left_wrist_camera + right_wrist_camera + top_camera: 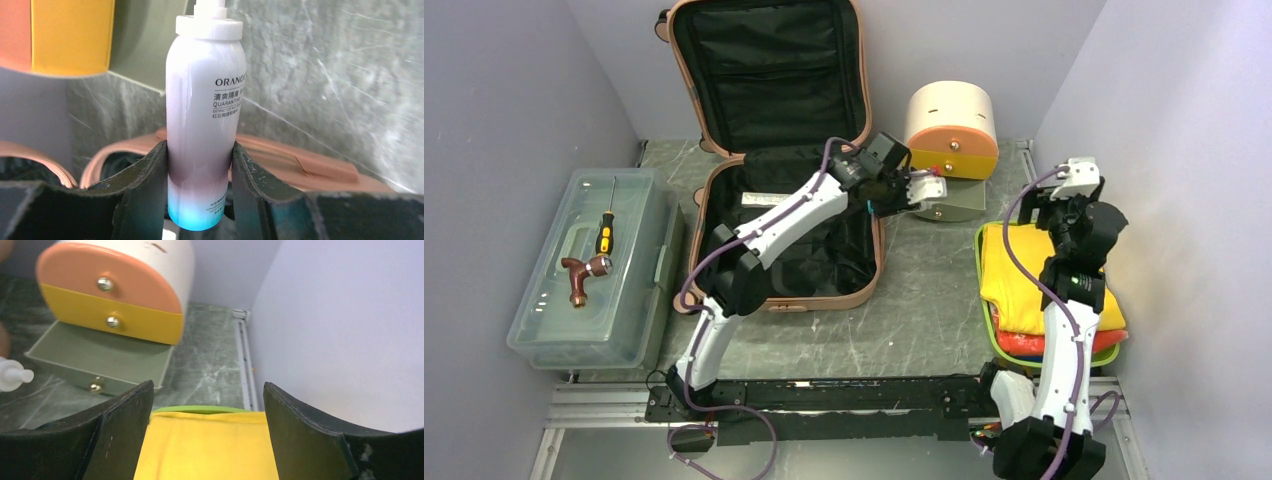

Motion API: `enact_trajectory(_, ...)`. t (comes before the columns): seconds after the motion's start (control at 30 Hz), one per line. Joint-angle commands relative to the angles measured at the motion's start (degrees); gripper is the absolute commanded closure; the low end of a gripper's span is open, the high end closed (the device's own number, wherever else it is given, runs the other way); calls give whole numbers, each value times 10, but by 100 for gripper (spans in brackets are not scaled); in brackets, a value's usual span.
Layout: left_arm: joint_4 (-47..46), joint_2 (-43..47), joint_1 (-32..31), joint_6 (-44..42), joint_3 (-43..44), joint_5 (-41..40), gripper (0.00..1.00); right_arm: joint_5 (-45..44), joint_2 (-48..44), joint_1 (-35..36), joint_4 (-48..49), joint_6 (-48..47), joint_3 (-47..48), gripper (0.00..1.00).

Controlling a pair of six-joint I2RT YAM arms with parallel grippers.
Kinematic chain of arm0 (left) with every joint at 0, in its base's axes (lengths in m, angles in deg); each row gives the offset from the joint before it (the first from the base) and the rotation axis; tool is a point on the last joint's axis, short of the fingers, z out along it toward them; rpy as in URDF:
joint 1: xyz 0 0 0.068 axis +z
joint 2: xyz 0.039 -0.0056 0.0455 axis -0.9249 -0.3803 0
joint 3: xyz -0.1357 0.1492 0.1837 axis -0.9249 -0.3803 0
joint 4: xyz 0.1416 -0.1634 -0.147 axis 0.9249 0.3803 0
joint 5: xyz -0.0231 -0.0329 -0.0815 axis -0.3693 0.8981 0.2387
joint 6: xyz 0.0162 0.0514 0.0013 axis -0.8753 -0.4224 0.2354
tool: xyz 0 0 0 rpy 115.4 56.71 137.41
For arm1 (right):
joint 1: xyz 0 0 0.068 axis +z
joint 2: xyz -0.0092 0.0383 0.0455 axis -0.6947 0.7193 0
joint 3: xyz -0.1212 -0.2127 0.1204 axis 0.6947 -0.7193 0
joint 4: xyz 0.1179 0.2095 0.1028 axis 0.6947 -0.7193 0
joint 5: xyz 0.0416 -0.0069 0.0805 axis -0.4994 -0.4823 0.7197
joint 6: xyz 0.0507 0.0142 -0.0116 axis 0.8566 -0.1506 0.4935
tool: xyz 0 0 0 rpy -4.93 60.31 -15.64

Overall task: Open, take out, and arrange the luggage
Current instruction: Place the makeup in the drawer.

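Note:
The salmon-pink luggage lies open at the back centre, its lid propped against the wall and black lining showing; its rim passes under the left wrist camera. My left gripper reaches past the luggage's right rim. It is shut on a white spray bottle with a blue base, and both fingers press its sides. The nozzle points toward the drawer box. My right gripper hangs open above folded yellow cloth, holding nothing.
A round-topped orange and yellow drawer box stands back right, its grey-green bottom drawer pulled out. The cloth lies in a lime-green tray. A clear lidded bin at left carries a screwdriver and a brown tool.

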Motion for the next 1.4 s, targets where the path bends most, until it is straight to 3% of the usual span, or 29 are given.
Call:
enact_trajectory(0.0,-143,-27,-18,-71,30,-67,100,33,-15,-62,28,39,-6,18)
enact_trajectory(0.23,-217,-113,-38,-125,105,-94,100,117,-3,-146,21,71,-5,20)
enact_trajectory(0.83,-338,-194,-70,-215,112,-119,100,145,3,-159,19,68,-7,21)
enact_trajectory(0.9,-352,-196,-70,-214,107,-128,91,149,2,-159,19,67,-7,21)
enact_trajectory(1.03,-375,-186,-69,-209,99,-145,43,151,4,-159,17,67,-5,21)
enact_trajectory(1.1,-380,-176,-67,-205,98,-151,29,152,6,-159,15,68,-4,21)
enact_trajectory(1.37,-380,-117,-65,-184,62,-168,6,164,7,-161,14,75,-4,21)
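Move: The makeup bottle is already in my left hand's fingers; the open green drawer it is meant for lies about 13 cm to that hand's right, 8 cm ahead and roughly 10 cm below. The cabinet behind the drawer is centred some 20 cm ahead, 13 cm right and a little lower, while the open suitcase base is about 20 cm left, 5 cm back and 14 cm down. From my right hand the drawer is around 17 cm left, 15 cm ahead and 20 cm below. I carry the bottle with my left hand out of the suitcase side to over the green drawer, about 12 cm right, forward some 6 cm and down 5, swinging the fingers up about 30 degrees to point more forward. There I open them nearly wide, let the bottle go and rise about 2 cm, easing slightly forward. My right hand shifts some 4 cm right, away from the drawer, and stays open and empty. ##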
